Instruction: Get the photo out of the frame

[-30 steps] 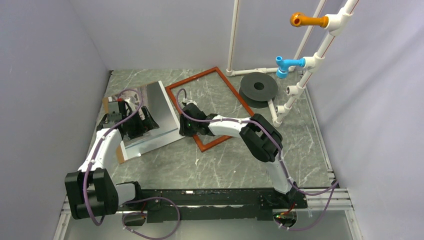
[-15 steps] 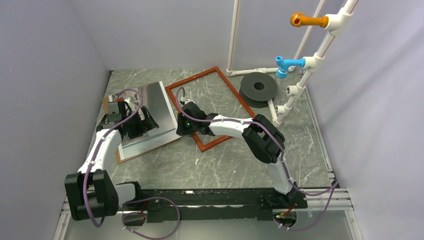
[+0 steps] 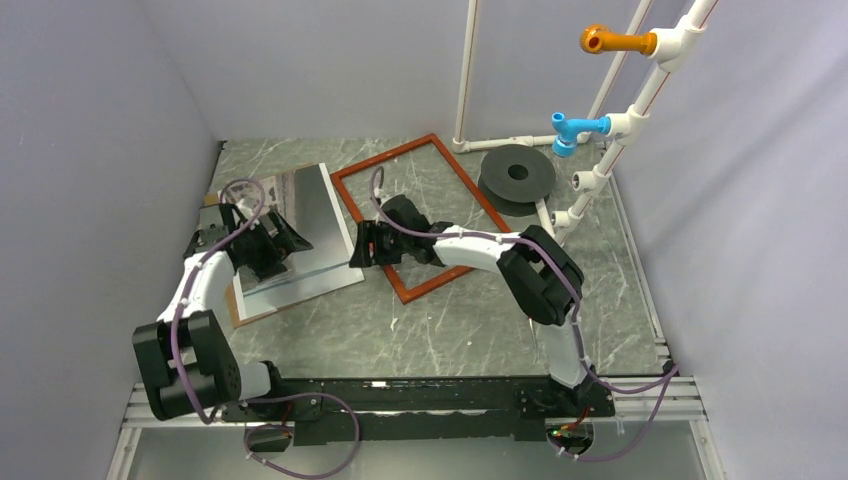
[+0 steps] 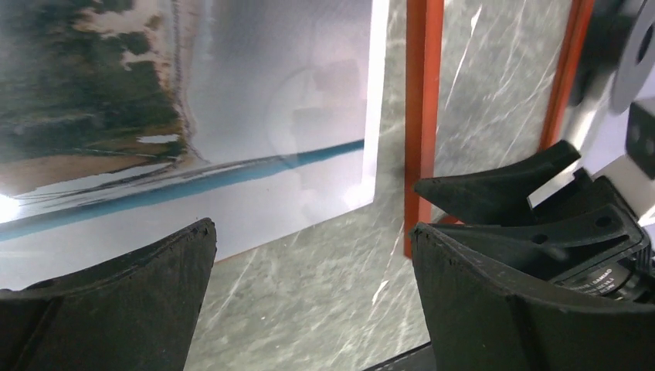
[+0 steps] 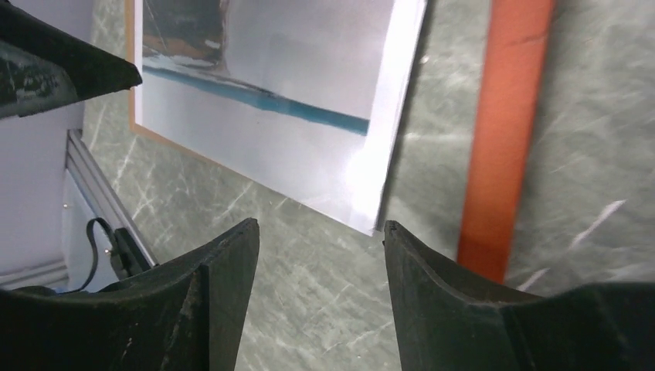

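Note:
The photo (image 3: 305, 215) lies flat on the table's left side, on top of a brown backing panel (image 3: 240, 312). To its right the reddish-brown frame (image 3: 455, 175) lies flat and apart from it, with bare table inside its rails. My left gripper (image 3: 290, 243) hovers open over the photo (image 4: 255, 100), nothing between its fingers. My right gripper (image 3: 358, 248) stands open over the table by the photo's near right corner (image 5: 363, 193), beside the frame's left rail (image 5: 506, 131). The frame rail (image 4: 423, 116) also shows in the left wrist view.
A black disc (image 3: 517, 175) lies at the back right. A white pipe rack (image 3: 600, 170) behind it carries a blue peg (image 3: 572, 130) and an orange peg (image 3: 612, 40). Grey walls close in the left, back and right sides.
My right gripper's jaws have opened wider beside the photo's corner. The left gripper has stayed nearly in place over the photo.

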### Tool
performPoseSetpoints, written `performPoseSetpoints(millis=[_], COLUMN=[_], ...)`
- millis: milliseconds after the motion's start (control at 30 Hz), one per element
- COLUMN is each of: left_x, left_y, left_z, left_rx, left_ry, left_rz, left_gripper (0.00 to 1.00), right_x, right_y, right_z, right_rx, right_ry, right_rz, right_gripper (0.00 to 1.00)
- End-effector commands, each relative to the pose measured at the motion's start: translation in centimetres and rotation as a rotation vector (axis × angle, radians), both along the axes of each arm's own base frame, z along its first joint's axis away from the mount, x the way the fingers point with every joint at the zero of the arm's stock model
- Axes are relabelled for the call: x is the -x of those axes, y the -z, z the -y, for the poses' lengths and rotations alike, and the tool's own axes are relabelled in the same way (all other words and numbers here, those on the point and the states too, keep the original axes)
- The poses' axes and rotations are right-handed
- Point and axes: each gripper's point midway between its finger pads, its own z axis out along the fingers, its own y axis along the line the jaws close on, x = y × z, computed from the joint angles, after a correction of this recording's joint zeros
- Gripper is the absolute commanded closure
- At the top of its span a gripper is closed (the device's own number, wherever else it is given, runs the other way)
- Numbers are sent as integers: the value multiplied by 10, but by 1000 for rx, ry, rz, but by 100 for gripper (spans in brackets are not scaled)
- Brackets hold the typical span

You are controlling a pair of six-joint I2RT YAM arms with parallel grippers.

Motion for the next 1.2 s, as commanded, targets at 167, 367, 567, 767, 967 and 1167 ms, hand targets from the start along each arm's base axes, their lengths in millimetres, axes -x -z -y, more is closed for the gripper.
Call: performPoseSetpoints(millis=[167, 367, 567, 767, 967, 1167], left_x=[-15, -8, -7, -4, 3, 9], left_y=[18, 35, 38, 52, 69, 79], left_z=[-49, -59, -62, -61, -65, -73], left_rx=[52, 56, 41, 59, 53, 10], left_ry=[-211, -226, -253, -274, -306, -309], left_rz=[-86, -101, -102, -152, -221, -275], left_gripper=[0, 1, 1, 1, 1, 1], right_x=[-14, -16, -29, -61, -96, -129], right_y=[-11, 3, 15, 24, 25, 21], right_z=[-10, -11, -15, -21, -33, -45], right_rx=[-146, -135, -118, -109, -169, -254], right_ry=[-70, -73, -54, 57, 181, 259], right_rz=[-71, -90, -78, -41, -27, -40], right_gripper=[42, 42, 42, 40, 40, 40])
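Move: The right hand is about 5 cm above the photo sheet, its near-right corner some 3 cm back and 1 cm left; the stretch of right edge it goes for lies about 8 cm ahead, 4 cm left. The empty frame's middle is some 14 cm ahead and 13 cm right of this hand. From the left hand, the photo's middle is roughly 6 cm ahead, 4 cm left and 8 cm below. Forward and down a little in a short loop first, the right hand then sweeps about 8 cm forward and 4 cm left along the photo's right edge, tilting slightly, fingers staying part open with the edge passing between the tips. The left hand, fingers wide, moves about 6 cm left and sinks 6 cm towards the lower part of the photo, turning some 15 degrees counter-clockwise; contact isn't clear for either hand. ##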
